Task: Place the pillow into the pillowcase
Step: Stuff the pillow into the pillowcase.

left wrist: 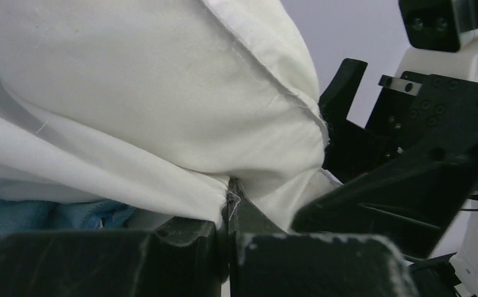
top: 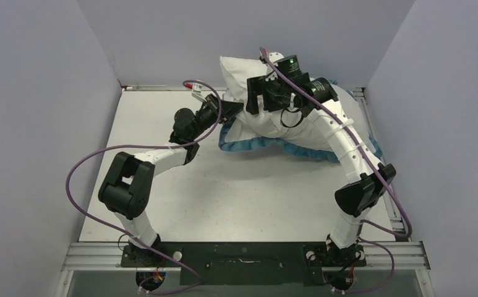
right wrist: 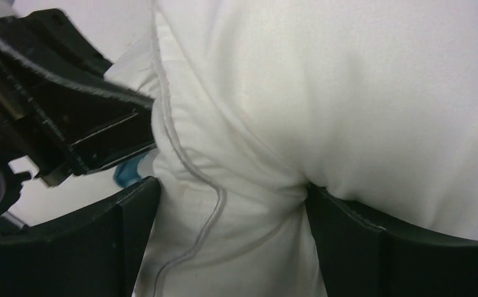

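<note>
The white pillow (top: 236,73) stands plump at the back of the table, its lower part against the pillowcase (top: 276,148), whose blue ruffled edge sags in front of it. My left gripper (top: 226,111) is at the pillow's lower left, shut (left wrist: 230,193) on a thin white hemmed fold of the pillowcase (left wrist: 100,173), with blue ruffle (left wrist: 26,216) showing underneath. My right gripper (top: 253,99) presses into the pillow (right wrist: 378,93) from above. It (right wrist: 233,185) is open wide, and bunched pillow fabric with a seam fills the gap between its fingers.
The white table (top: 224,198) has grey walls on three sides and a metal rail (top: 156,88) along the back. The left arm's elbow (top: 125,185) and purple cables (top: 88,161) hang over the left half. The two grippers sit close together at the pillow.
</note>
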You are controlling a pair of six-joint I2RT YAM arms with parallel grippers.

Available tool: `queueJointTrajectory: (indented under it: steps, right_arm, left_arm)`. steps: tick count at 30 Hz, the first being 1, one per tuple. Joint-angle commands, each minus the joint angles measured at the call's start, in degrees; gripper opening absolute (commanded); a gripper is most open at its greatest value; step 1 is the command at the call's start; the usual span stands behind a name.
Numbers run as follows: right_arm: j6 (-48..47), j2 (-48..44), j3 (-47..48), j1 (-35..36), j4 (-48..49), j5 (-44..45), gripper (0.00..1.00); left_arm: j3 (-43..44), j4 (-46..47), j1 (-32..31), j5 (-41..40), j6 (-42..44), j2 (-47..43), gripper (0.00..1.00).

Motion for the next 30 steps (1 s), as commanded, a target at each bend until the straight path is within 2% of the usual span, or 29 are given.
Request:
queueJointTrajectory:
  steps: [1,4,6,8,13,19,25,28,30]
  right_arm:
    - [-1.86,4.39,-1.53,-0.05,0.20,14.62,0.73]
    - [-2.38,4.50,-3.05,-1.67,0.33,16.48,0.31]
    - [-1.38,3.71,-4.47,-3.80,1.08,15.61,0.14]
    - [-0.65,3.19,-5.48,-6.18,1.57,15.03,0.05]
    - [0.85,3.09,-6.70,-9.40,3.80,13.43,0.05]
    - [2.57,6.48,-4.81,-9.70,7.54,6.95,0.05]
    - [6.87,9.82,-3.84,-9.70,14.07,0.19,0.05]
    - [7.51,10.90,-3.67,-9.85,14.65,-0.59,0.05]
    - [7.59,10.27,-5.29,-10.16,15.44,-0.70,0.05]
  left_arm:
    - [0.87,21.65,-0.68,-1.90,-3.42,-5.01,0.00]
    - [0.70,25.60,-0.65,-3.30,-4.64,-4.13,0.00]
    - [1.50,27.66,-0.67,-2.87,-5.51,-3.59,0.00]
    - [2.52,30.91,-0.69,-2.69,-6.89,-2.92,0.00]
    - [4.35,35.87,-0.61,-1.86,-9.11,-2.79,0.00]
    - [6.33,32.28,-0.70,4.82,-9.90,-5.06,0.00]
    - [1.44,29.31,-1.14,8.33,-10.31,-8.45,0.00]
    - [-2.17,22.21,-1.44,9.43,-6.80,-10.67,0.00]
    - [-4.23,8.74,-1.21,8.71,-2.33,-12.41,0.00]
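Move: The pillow fold to be pinched lies between the open right fingers, about 2 cm ahead, 1 cm to the right and 3 cm below that hand. The pillow's far corner is some 13 cm ahead, 10 cm left of this hand; the pillowcase's blue trim runs 12 cm back, 4 cm right and well below. From the left hand, still gripping fabric, the fold is roughly 2 cm ahead and 6 cm to the right, slightly below. Right hand pinches the fold and carries it 11 cm down and forward; left, still shut, comes free upward, back. ##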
